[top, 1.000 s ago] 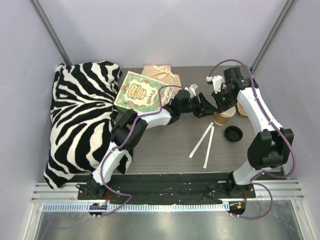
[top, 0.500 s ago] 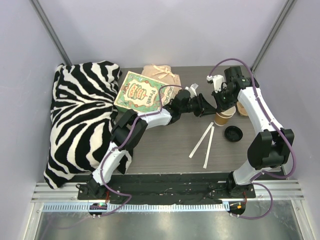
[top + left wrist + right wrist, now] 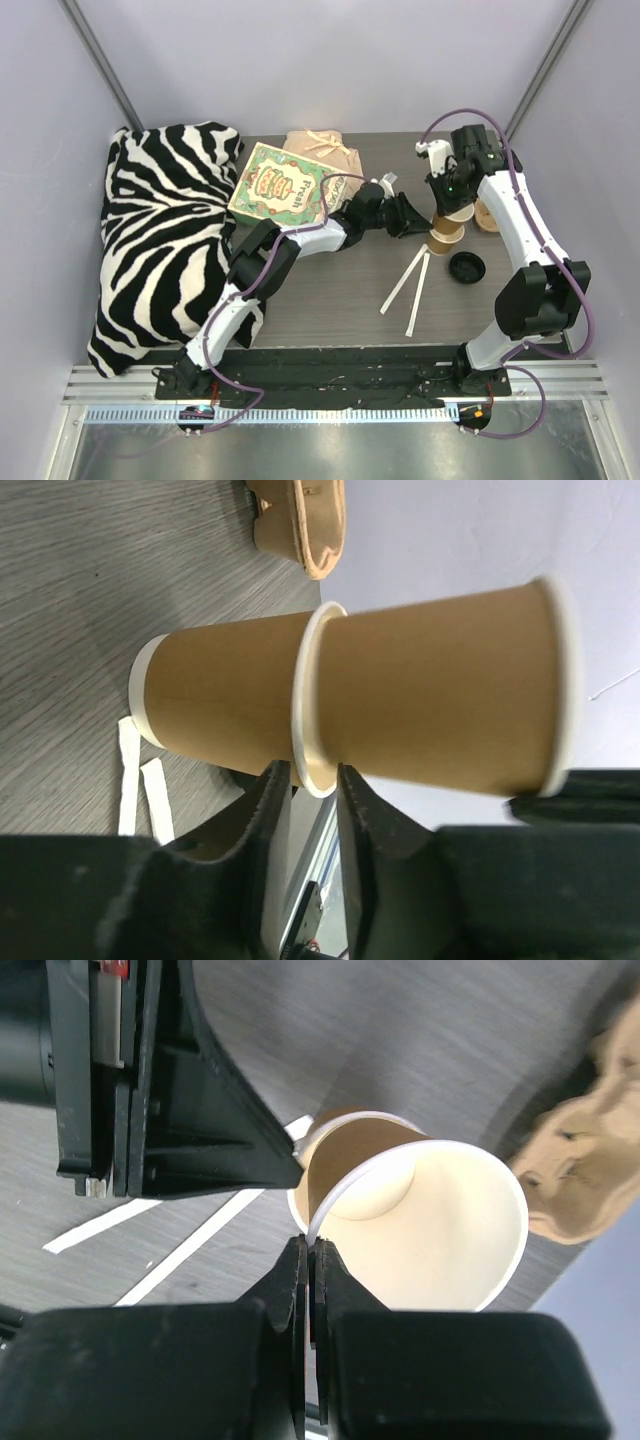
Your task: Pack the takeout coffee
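Observation:
The takeout coffee with its lid on is not in view. Two lidless brown paper cups are nested at the table's right. The lower cup point(image 3: 441, 242) point(image 3: 220, 700) stands on the table. The upper cup point(image 3: 458, 213) point(image 3: 440, 695) is drawn partly out of it, its pale inside point(image 3: 440, 1230) bare. My right gripper point(image 3: 447, 198) point(image 3: 312, 1245) is shut on the upper cup's rim. My left gripper point(image 3: 421, 222) point(image 3: 315, 780) comes in from the left, its jaws closed narrowly on the lower cup's rim. A loose black lid point(image 3: 467, 266) lies to the right.
Two white strips point(image 3: 405, 280) lie in front of the cups. A pulp cup carrier point(image 3: 487, 216) point(image 3: 300, 520) sits behind them. A green printed bag point(image 3: 275, 185) and a brown paper bag point(image 3: 322, 150) lie at the back. A zebra cloth point(image 3: 160, 230) covers the left.
My left jaws have narrowed onto the lower cup's rim. My right gripper has lifted the upper cup up and slightly back out of the lower one.

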`<control>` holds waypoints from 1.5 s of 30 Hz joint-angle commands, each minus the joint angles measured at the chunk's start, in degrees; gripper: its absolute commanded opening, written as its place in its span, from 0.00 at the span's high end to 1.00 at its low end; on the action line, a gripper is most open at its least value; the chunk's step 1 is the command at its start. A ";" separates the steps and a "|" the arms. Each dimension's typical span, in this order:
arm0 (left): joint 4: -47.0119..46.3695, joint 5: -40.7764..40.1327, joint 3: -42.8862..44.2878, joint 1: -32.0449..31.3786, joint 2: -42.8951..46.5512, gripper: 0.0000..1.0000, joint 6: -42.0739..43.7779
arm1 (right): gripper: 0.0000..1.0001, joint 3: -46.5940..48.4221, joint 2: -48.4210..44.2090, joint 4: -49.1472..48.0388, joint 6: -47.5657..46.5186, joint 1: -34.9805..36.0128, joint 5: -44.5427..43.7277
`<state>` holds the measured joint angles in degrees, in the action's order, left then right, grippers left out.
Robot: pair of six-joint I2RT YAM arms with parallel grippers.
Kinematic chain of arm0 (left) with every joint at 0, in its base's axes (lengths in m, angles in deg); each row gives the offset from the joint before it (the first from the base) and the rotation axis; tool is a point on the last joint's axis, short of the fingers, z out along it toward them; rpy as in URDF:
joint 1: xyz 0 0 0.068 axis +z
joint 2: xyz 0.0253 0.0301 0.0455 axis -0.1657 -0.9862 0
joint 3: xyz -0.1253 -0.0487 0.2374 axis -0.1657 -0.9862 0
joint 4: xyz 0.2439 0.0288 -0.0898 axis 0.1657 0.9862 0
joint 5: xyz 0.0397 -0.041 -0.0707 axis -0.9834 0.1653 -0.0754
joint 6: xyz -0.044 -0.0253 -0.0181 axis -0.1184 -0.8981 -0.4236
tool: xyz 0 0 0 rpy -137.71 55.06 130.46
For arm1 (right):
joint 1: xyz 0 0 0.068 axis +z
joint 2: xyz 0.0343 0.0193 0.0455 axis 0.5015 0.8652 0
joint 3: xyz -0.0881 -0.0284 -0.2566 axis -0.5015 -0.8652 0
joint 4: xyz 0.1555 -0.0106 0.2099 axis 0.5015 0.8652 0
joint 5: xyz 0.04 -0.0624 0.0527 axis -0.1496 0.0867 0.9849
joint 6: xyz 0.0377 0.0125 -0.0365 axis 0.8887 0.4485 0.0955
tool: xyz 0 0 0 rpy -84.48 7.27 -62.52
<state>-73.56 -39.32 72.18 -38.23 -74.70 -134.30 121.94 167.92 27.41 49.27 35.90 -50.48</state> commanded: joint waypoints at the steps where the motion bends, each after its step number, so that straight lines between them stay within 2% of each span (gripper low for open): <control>1: -1.67 0.82 3.05 -0.05 2.17 0.65 2.10 | 0.99 7.25 -4.66 -0.53 -0.82 0.35 -3.01; 7: 1.05 2.14 4.20 0.57 7.53 0.50 4.82 | 0.99 14.11 -8.88 1.40 -2.41 0.09 -3.54; 13: 6.84 3.64 2.09 2.33 16.40 0.43 9.03 | 0.99 15.80 -13.45 2.20 -1.79 0.09 0.77; 15: 14.45 3.90 2.09 3.73 20.00 0.40 13.24 | 0.99 15.18 -14.85 1.14 -1.44 0.09 0.68; 17: 23.33 2.59 2.96 4.52 26.15 0.39 25.16 | 0.99 14.04 -15.56 0.44 -1.00 0.17 0.07; 18: 35.82 -1.68 5.05 4.79 27.91 0.36 30.52 | 0.99 13.43 -15.91 0.35 -0.74 0.17 -0.20; 19: 42.04 -4.59 6.21 4.70 31.06 0.35 41.80 | 0.99 12.90 -16.18 0.26 -0.48 0.17 -0.81; 20: 47.23 -7.67 7.00 4.61 32.31 0.33 46.26 | 0.99 12.37 -16.36 0.18 0.05 0.17 -1.08; 21: 55.81 -13.44 8.14 4.53 33.19 0.13 50.31 | 0.99 10.97 -16.71 0.00 0.31 0.17 -1.34; 22: 60.08 -17.67 9.02 4.44 33.99 0.11 58.88 | 0.99 10.18 -17.49 -0.09 0.49 0.09 -1.69; 23: 66.82 -21.63 9.81 4.18 34.52 0.10 62.71 | 0.99 9.38 -17.85 -0.18 0.75 0.09 -1.87; 24: 68.71 -29.42 9.56 3.30 35.13 0.06 67.01 | 0.99 7.90 -18.20 -0.26 0.84 0.00 -2.04; 27: 68.74 -38.61 2.22 1.72 38.03 0.00 75.73 | 0.99 4.91 -19.43 -0.35 1.37 -0.26 -2.05; 29: 66.38 -46.25 -1.59 0.58 38.74 0.00 78.72 | 0.99 4.02 -19.78 -0.53 1.63 -0.35 -1.61; 32: 64.53 -52.34 -4.59 -1.71 38.21 0.00 79.36 | 0.99 2.87 -19.96 -0.88 1.99 -0.79 -1.34; 35: 62.32 -53.22 -6.61 -1.63 38.82 0.00 78.48 | 0.99 2.78 -20.40 -0.44 2.16 -1.14 1.72; 37: 63.27 -49.56 -6.00 -0.05 39.79 0.00 76.64 | 0.99 3.66 -19.88 0.43 2.16 -1.06 6.03; 38: 65.98 -42.49 -4.43 2.74 40.14 0.00 75.67 | 0.99 4.01 -19.44 1.31 1.99 -1.06 7.52; 40: 67.93 -35.33 -3.37 6.35 42.16 0.00 72.87 | 0.99 4.02 -18.82 1.32 1.81 -0.27 11.48; 45: 68.65 -17.33 -3.97 18.83 49.88 0.00 69.61 | 0.99 0.51 -17.59 -1.75 1.72 9.39 12.81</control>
<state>-6.09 -71.51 66.12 -27.34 -34.50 -61.30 123.99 149.96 28.80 50.62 39.44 -42.28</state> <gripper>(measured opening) 0.995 0.039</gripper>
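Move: The left hand, its fingers at the standing cup's rim, has that cup's middle some 4 cm to its right, level fore-and-aft, 5 cm below. The paper bag it heads for lies about 36 cm left, 11 cm farther out, 8 cm below; the beige pouch, 27 cm left, 23 cm out. From the right hand, pinching the upper cup, the standing cup is 3 cm right, 1 cm ahead, 12 cm below; the cup tray 15 cm right, 13 cm ahead; the black lid 10 cm right, 5 cm back. Keep the right gripper shut on the upper cup's rim and raise it some 17 cm out of the standing cup, then ease down, back and slightly left. Open the left fingers wide, leave the rim upward and swing left about 30 cm over to the bag's near right end, dipping after the rise and turning the wrist until the fingers point down and forward. ##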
